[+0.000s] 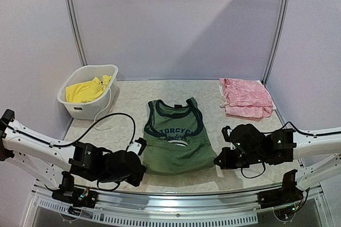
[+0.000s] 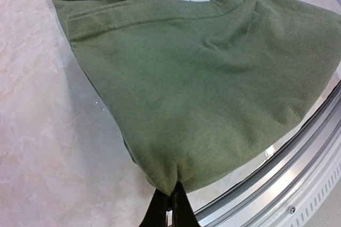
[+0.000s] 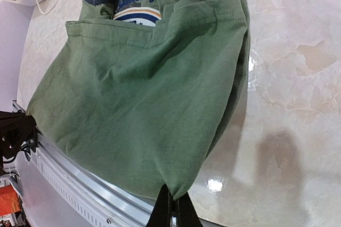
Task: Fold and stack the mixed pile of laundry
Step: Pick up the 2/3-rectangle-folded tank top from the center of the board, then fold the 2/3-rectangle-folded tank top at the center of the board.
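The olive-green tank top [image 1: 173,139] lies mid-table, its lower half doubled up so the hem crosses the round graphic [image 1: 178,140]. My left gripper [image 1: 143,169] is shut on the near left corner of that fold, seen close in the left wrist view as the tank top [image 2: 202,88] pinched in the left gripper [image 2: 174,194]. My right gripper [image 1: 216,162] is shut on the near right corner, where the tank top [image 3: 144,94] meets the right gripper [image 3: 175,195]. A pink garment [image 1: 246,98] lies folded at the back right. Yellow shorts [image 1: 85,91] sit in the basket.
The white slotted basket [image 1: 109,70] stands at the back left, with a white cord [image 1: 106,104] trailing from it. A black cable [image 1: 114,116] loops over the table beside the left arm. The metal front rail [image 2: 298,152] runs just in front of both grippers.
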Available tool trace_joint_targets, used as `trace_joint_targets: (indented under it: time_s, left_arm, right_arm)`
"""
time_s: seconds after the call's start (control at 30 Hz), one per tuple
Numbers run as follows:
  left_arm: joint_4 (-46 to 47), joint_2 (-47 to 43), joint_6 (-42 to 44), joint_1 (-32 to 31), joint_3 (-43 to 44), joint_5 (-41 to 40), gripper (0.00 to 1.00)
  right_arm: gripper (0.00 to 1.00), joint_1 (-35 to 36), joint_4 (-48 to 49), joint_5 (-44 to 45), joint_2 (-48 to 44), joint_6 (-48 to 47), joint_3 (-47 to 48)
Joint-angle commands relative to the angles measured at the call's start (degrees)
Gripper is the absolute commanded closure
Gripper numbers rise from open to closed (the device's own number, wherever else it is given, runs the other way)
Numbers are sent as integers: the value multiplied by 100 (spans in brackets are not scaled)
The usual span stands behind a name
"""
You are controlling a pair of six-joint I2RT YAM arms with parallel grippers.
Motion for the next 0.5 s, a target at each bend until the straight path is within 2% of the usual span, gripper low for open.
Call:
trace_joint_targets:
  time_s: [0.0, 0.2, 0.47]
  left_arm:
    - [-479, -122, 303, 88, 313, -370, 100]
    - [-940, -371, 691, 344, 710, -520, 100]
    - [-1181, -537, 1334, 939, 1266, -569, 100]
  right_arm:
    - [100, 35, -573, 498, 85, -245, 480]
    - [100, -56, -1028, 785, 359, -401, 1038]
    - [100, -563, -1369, 1070, 638, -884, 1810]
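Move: Each hand already holds one near corner of the folded tank top, lifted clear of the table. The tank top's middle is about 18 cm ahead of the left hand, 14 cm to its right and 5 cm below; from the right hand it is some 15 cm ahead, 17 cm left and 6 cm below. The pink pile lies roughly 39 cm ahead and 23 cm right of the right hand, the laundry basket about 40 cm ahead and 33 cm left of the left hand. Still pinching the two near corners in shut fingers, both hands raise the near edge of the tank top and carry it forward towards the collar end, gathering speed. The left climbs about 7 cm and the right about 5, each going some 4 cm forward, with the fingertips swinging slightly forward as they rise. ##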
